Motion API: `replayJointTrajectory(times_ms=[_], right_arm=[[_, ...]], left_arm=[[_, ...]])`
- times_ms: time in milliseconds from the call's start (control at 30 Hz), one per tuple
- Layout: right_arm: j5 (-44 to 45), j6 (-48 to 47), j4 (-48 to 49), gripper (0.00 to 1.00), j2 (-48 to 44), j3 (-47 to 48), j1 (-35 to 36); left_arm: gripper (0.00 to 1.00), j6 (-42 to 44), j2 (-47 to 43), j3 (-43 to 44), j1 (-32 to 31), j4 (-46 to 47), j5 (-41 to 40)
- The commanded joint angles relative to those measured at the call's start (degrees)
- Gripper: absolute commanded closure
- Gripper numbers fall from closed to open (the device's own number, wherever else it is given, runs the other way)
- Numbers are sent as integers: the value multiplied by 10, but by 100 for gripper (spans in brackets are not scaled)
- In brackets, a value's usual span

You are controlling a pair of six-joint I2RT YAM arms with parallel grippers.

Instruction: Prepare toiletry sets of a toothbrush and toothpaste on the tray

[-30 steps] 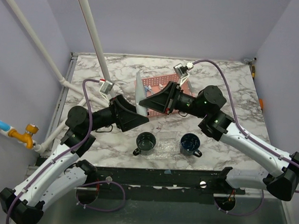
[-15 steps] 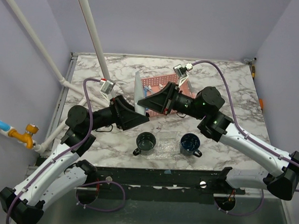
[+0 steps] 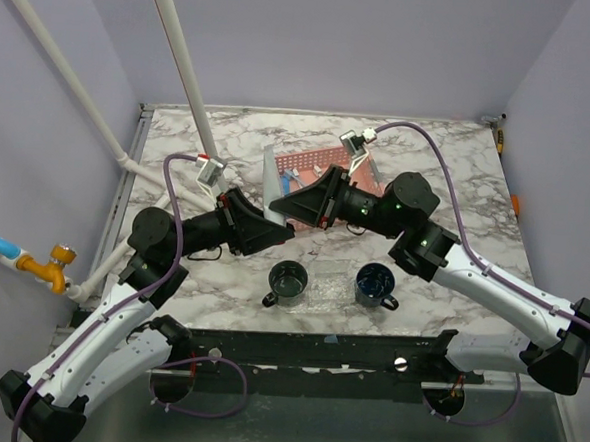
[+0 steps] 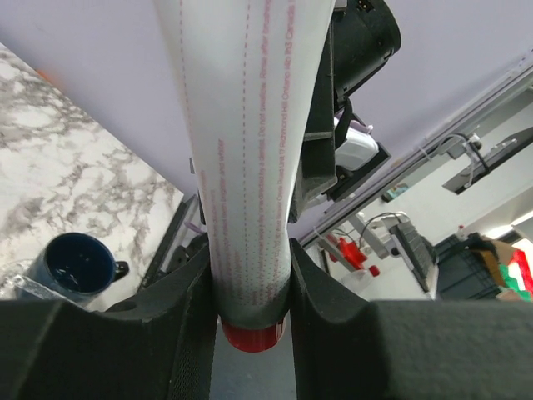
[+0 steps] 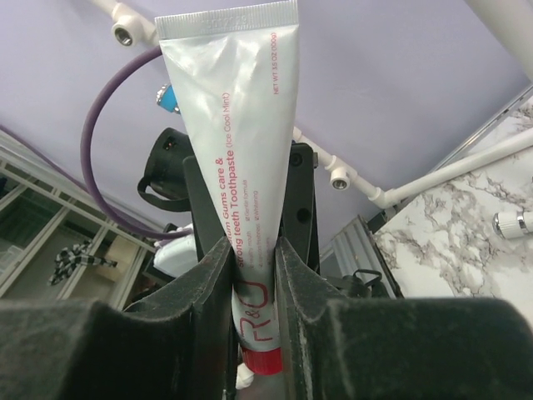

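A white toothpaste tube [image 3: 271, 174] with a red cap [image 4: 252, 333] is held upright above the table by both grippers at once. My left gripper [image 4: 250, 292] is shut on its lower end just above the cap. My right gripper [image 5: 254, 308] is shut on the same tube [image 5: 229, 125], with pink print showing between its fingers. In the top view the left gripper [image 3: 271, 221] and the right gripper [image 3: 280, 206] meet nose to nose in front of the pink basket [image 3: 313, 165]. The clear tray [image 3: 324, 282] lies between two mugs. I cannot make out a toothbrush.
A dark green mug [image 3: 288, 279] and a blue mug [image 3: 374, 283] stand near the front edge on either side of the tray. White pipes [image 3: 179, 64] slant over the table's left side. The right arm's body covers much of the basket.
My left gripper has closed from wide open onto the tube's lower end. The right gripper has kept its grip, and the tube has shifted slightly left and back.
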Motion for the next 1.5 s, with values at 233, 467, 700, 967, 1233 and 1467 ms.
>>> replayJointTrajectory(times_ms=[233,467,700,967,1233,1467], right_arm=[[37,-38,-36,43,-20,1,4],[73,-107,-164,24,-32,61,4],[114,-171,-356,20,-13,162,4],[152,-198,-498,17,4,227,4],[139,-191,-613,17,53,274,4],[149,-172,-614,17,33,216,4]], left_arm=[[100,44,-16,22,2,-28,7],[100,181,-35,50,2,-207,-11],[100,361,-34,92,-11,-437,-96],[100,482,-26,140,-121,-585,-280],[100,535,18,176,-243,-673,-483],[100,544,26,162,-288,-681,-567]])
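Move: Both grippers already pinch the upright toothpaste, the left one low by the cap. From the left hand the green mug stands about 7 cm ahead, 2 cm to the right and some 34 cm below; the navy mug is level with it, 17 cm farther right. The pink basket lies about 28 cm ahead and 8 cm right of the left hand. From the right hand the green mug is roughly 4 cm ahead, 2 cm right and 36 cm down. Keep the left fingers shut on the toothpaste while the right gripper opens wide and lets go, draws about 5 cm to the right off the tube, then sinks some 8 cm as its fingers tip down. Lower the left gripper about 15 cm towards the green mug, easing 5 cm left and rolling some 60 degrees so its fingers slant down to the right and ahead. ##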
